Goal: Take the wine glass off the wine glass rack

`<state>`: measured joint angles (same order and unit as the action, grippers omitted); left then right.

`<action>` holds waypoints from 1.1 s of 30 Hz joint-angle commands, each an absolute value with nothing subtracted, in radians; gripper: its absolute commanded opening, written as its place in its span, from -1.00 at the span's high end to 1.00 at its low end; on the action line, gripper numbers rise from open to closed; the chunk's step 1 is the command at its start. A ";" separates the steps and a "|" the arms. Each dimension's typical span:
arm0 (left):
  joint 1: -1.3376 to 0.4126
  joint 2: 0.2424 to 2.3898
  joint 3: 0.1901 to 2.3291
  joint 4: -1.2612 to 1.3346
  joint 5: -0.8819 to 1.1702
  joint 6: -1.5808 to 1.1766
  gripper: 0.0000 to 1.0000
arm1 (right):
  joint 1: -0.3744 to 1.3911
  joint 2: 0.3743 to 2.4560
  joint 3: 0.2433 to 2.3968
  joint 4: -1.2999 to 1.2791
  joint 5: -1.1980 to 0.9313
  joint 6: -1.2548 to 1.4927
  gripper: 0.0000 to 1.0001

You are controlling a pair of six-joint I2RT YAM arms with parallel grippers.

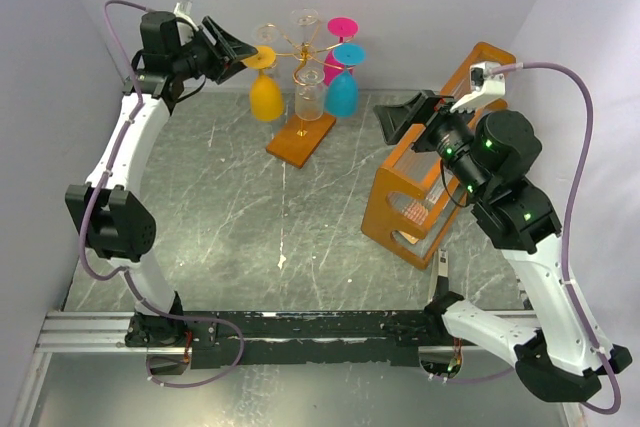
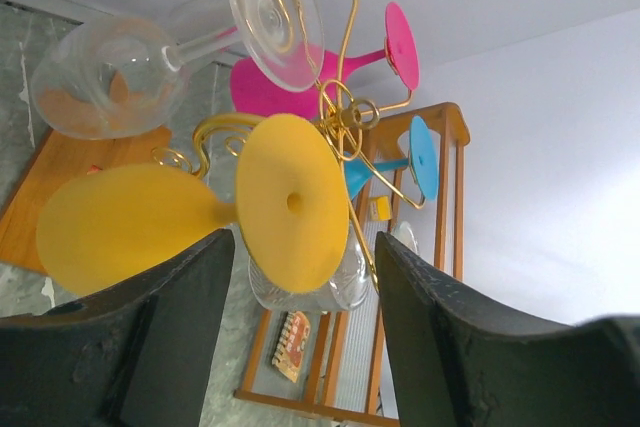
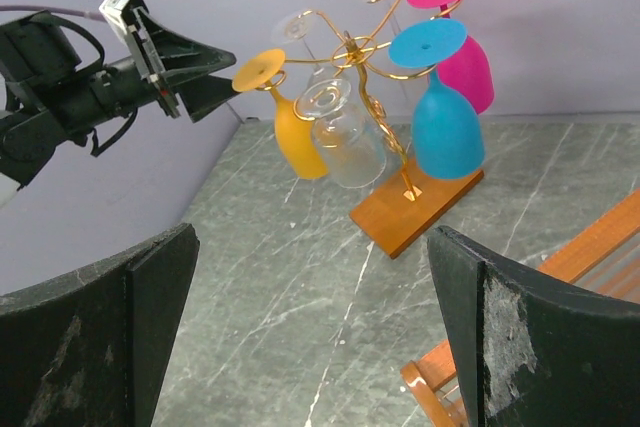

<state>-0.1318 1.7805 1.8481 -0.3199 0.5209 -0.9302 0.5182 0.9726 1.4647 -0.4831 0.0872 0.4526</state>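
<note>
The wine glass rack [image 1: 301,137] is a gold wire stand on a flat orange base at the back middle. Upside down on its arms hang a yellow glass [image 1: 265,95], a clear glass [image 1: 311,99], a blue glass [image 1: 342,93], a pink glass [image 1: 340,27] and two more clear ones [image 1: 304,17]. My left gripper [image 1: 238,50] is open and empty, level with the yellow glass's foot and just left of it. In the left wrist view that foot [image 2: 292,203] sits just ahead between the open fingers [image 2: 150,337]. My right gripper [image 1: 400,117] is open and empty, well right of the rack [image 3: 420,209].
A big orange frame with clear panels [image 1: 430,177] stands on the right, under my right arm. The purple walls close in at the back and the left, right behind my left gripper. The grey marble table [image 1: 230,207] lies in front of the rack.
</note>
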 commanded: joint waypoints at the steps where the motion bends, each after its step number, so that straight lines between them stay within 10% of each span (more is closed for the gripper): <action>1: -0.132 1.830 1.921 -0.323 0.516 -0.939 -0.35 | 0.514 0.952 1.454 -0.469 0.105 0.457 -1.00; 33: -0.164 1.816 1.931 -0.359 0.432 -0.959 0.77 | 0.513 0.920 1.448 -0.492 0.143 0.460 -1.00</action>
<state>-0.1589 1.8439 1.9106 -0.3401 0.4500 -0.9493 0.5179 0.9375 1.4448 -0.4919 0.1268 0.4599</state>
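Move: From the left hand's open fingers, the yellow glass's foot is just beyond the tips, about 2 cm ahead, 3 cm right and 1 cm lower. The rear clear glass's foot is some 10 cm ahead and 5 cm right. The front clear glass's foot sits roughly 15 cm right and 3 cm back; the rack's hub, 14 cm right and 5 cm ahead. From the right hand, the yellow foot is about 25 cm ahead, 24 cm left, 10 cm lower. The left fingers close nearly shut and pinch the near edge of the yellow wine glass's foot between their tips. To get there the hand eases forward about 2 cm while sinking some 2.5 cm, then rises about 1.5 cm as the fingers close, the wrist hardly turning. ##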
